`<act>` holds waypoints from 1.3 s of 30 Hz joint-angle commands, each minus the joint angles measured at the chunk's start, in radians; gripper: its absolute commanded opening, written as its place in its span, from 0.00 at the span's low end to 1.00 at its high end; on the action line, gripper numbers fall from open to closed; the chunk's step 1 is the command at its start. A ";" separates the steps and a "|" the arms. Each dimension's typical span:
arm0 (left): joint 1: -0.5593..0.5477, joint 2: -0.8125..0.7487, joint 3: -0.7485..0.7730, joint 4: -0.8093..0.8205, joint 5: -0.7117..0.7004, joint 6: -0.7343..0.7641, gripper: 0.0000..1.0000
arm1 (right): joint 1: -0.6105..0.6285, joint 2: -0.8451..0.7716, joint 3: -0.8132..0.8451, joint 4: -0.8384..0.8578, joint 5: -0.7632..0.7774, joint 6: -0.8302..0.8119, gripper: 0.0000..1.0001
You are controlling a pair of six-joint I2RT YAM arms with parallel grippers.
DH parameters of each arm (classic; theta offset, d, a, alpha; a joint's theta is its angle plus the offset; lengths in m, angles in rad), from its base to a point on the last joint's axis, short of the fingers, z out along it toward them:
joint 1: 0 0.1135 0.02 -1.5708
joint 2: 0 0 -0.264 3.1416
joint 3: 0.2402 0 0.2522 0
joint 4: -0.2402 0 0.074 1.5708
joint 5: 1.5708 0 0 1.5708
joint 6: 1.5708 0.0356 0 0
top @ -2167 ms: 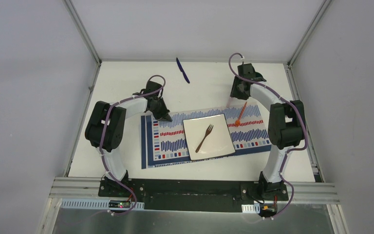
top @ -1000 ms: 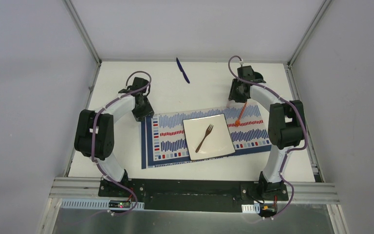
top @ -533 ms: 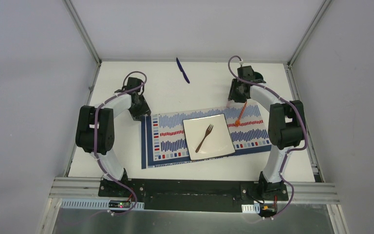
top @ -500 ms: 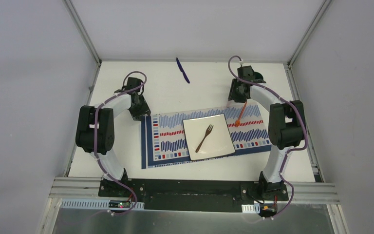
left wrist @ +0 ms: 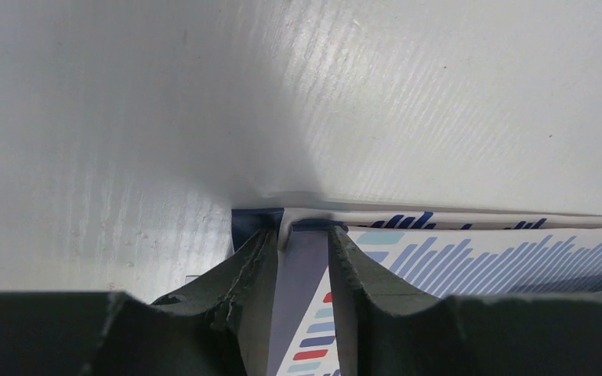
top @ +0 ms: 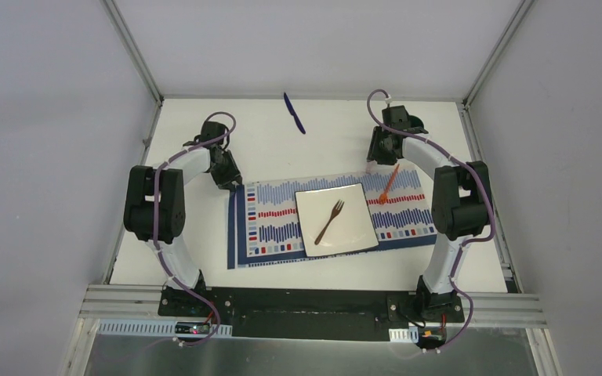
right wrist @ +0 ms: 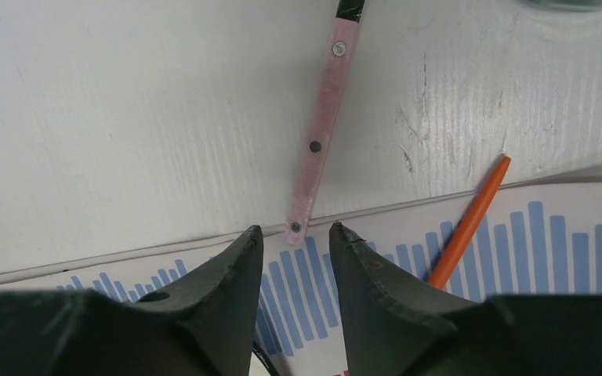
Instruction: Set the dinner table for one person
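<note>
The white dinner table [top: 196, 235] carries a striped placemat [top: 270, 223] with a square white plate [top: 353, 227] on it. A brown fork [top: 329, 222] lies on the plate. My left gripper [top: 230, 180] is down on the mat's far left corner [left wrist: 255, 219]; its jaws [left wrist: 302, 229] stand a little apart, straddling the navy border, whose edge buckles up between them. My right gripper [top: 378, 161] hovers open over the mat's far edge, its fingertips [right wrist: 295, 227] flanking the end of a pink knife handle [right wrist: 319, 133]. An orange utensil [right wrist: 470, 219] lies just right of it.
A blue utensil [top: 295, 113] lies on the table near the back wall. The orange utensil [top: 388, 184] rests slanted across the mat's far right part. Aluminium frame rails [top: 133, 188] border the table left, right and front. A dark curved rim [right wrist: 572, 3] shows behind the knife.
My left gripper has slid left off the mat's inner part to its far left corner, and its jaws have opened a little. The right arm, plate and fork have stayed put.
</note>
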 commanded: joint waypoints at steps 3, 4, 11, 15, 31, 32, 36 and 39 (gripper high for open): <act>-0.015 0.063 -0.006 0.086 0.117 0.001 0.27 | 0.012 -0.040 0.018 0.028 -0.005 -0.008 0.42; -0.015 0.063 -0.005 0.086 0.122 0.002 0.25 | 0.014 -0.039 0.020 0.026 -0.007 -0.008 0.42; -0.015 0.066 0.002 0.086 0.109 -0.008 0.12 | 0.021 -0.039 0.019 0.028 -0.003 -0.015 0.41; -0.015 0.074 0.026 0.063 0.063 -0.020 0.03 | 0.021 -0.039 0.012 0.029 0.007 -0.014 0.41; -0.013 0.148 0.156 0.034 -0.053 -0.067 0.00 | 0.019 -0.050 0.000 0.027 0.031 -0.019 0.41; -0.013 0.152 0.161 0.035 -0.055 -0.068 0.00 | 0.018 -0.052 -0.005 0.032 0.034 -0.020 0.41; -0.007 0.167 0.184 0.031 -0.060 -0.066 0.00 | 0.015 -0.038 0.007 0.036 0.028 -0.014 0.41; 0.004 0.182 0.205 0.031 -0.057 -0.068 0.00 | 0.015 -0.040 0.011 0.033 0.029 -0.015 0.41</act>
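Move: The placemat's far left corner lies practically at the left fingertips, about 1 cm ahead and 1 cm below, between the half-open fingers. The white plate on the mat is centred some 25 cm to that hand's right and 9 cm back, with the fork on it about 23 cm right and 9 cm back. From the right hand, the same corner is about 34 cm left, 5 cm back and 4 cm lower. The placemat's far left corner gets pinched as the left fingers, already down beside it, edge about 1 cm to the right and forward while closing fully on the cloth. Keeping that pinch low at the table, the left hand then drags the corner forward, making nearly 4 cm in all, with the fingers still pointing down. ##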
